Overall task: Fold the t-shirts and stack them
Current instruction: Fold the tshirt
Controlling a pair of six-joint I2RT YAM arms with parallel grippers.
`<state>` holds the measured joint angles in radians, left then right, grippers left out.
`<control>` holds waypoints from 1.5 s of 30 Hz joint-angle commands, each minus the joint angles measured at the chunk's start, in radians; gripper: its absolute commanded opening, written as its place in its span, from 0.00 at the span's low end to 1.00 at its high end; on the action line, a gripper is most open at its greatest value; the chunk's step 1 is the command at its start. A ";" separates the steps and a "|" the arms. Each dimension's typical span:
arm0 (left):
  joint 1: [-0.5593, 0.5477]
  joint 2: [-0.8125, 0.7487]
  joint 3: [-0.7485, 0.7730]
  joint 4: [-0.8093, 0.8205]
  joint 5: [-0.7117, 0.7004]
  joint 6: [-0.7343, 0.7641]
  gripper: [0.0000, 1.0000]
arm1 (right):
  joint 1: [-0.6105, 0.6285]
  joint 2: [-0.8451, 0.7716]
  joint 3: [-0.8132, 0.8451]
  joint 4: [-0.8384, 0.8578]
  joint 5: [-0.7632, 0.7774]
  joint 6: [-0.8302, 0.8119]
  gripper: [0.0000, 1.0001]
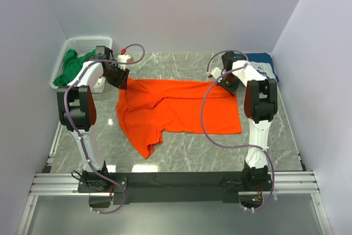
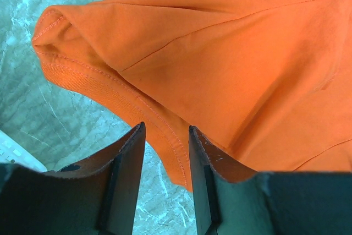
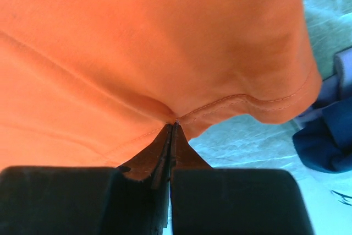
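Note:
The orange t-shirt (image 1: 176, 108) lies spread on the marble table, partly folded, one sleeve pointing toward the near edge. My left gripper (image 1: 122, 83) sits at its far left corner, open. A stitched edge of the orange t-shirt (image 2: 247, 53) runs between the left gripper's (image 2: 166, 130) parted jaws without being pinched. At the far right corner my right gripper (image 1: 230, 85) is shut on the hem. In the right wrist view the orange t-shirt (image 3: 137, 37) puckers where the right gripper's (image 3: 175, 124) tips meet. The green t-shirt (image 1: 74, 61) is in the basket. The navy t-shirt (image 1: 263, 64) lies at the back right.
The white lattice basket (image 1: 88, 42) stands at the back left corner, close behind my left arm. The navy t-shirt (image 3: 324, 141) lies just right of my right gripper. White walls close in the table on three sides.

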<state>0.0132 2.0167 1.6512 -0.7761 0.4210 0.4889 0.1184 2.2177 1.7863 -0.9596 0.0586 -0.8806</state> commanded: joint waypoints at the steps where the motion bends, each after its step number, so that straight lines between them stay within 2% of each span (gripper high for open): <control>1: -0.002 -0.024 0.007 -0.003 0.009 0.016 0.43 | 0.007 -0.096 0.015 -0.051 -0.025 -0.014 0.00; 6: -0.001 -0.023 0.018 -0.011 0.013 0.013 0.43 | 0.009 -0.131 -0.028 -0.094 -0.049 -0.017 0.00; 11: -0.001 -0.027 0.018 -0.014 0.013 0.016 0.43 | 0.009 -0.145 -0.109 -0.058 -0.037 -0.029 0.00; 19: 0.001 -0.048 -0.001 -0.025 0.036 0.033 0.43 | 0.006 -0.078 -0.154 0.002 0.006 -0.031 0.00; 24: -0.001 -0.136 -0.070 -0.084 0.149 0.144 0.43 | 0.007 -0.046 -0.090 -0.013 -0.006 -0.008 0.00; 27: -0.005 -0.171 -0.113 -0.135 0.160 0.215 0.43 | 0.007 -0.038 -0.068 -0.021 -0.003 -0.006 0.00; 32: -0.088 -0.185 -0.223 -0.072 0.035 0.218 0.43 | 0.009 -0.030 -0.045 -0.037 0.001 0.000 0.00; 39: -0.133 -0.147 -0.286 -0.005 -0.043 0.203 0.44 | 0.007 -0.035 -0.042 -0.051 -0.006 0.006 0.00; 45: -0.160 -0.124 -0.333 0.054 -0.120 0.197 0.39 | 0.009 -0.032 -0.038 -0.056 -0.009 0.009 0.00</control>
<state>-0.1341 1.8816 1.3331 -0.7753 0.3538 0.6724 0.1204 2.1815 1.7096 -0.9974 0.0456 -0.8799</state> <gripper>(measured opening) 0.403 0.006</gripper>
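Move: Over the orange t-shirt's left edge, the left hand hangs open; the sleeve fold it goes for lies about 10 cm back, 4 to its right and 6 below, with the shirt's far-left corner some 4 cm ahead and 3 to the right, also 6 below. Already shut on the shirt's right hem, the right hand has its next spot along that hem about 3 cm straight back; the blue folded shirt sits about 11 cm ahead and 10 to its right. Drawing back about 9 cm and 4 to its right, the left hand travels over the shirt to the sleeve fold, rising slightly before sinking and turning some 15 degrees clockwise, fingers still part open. The right hand, fingers kept shut on the hem, lifts about 2 cm, pulls back nearly 5, then lowers and eases forward, holding about 3 cm behind its start. ##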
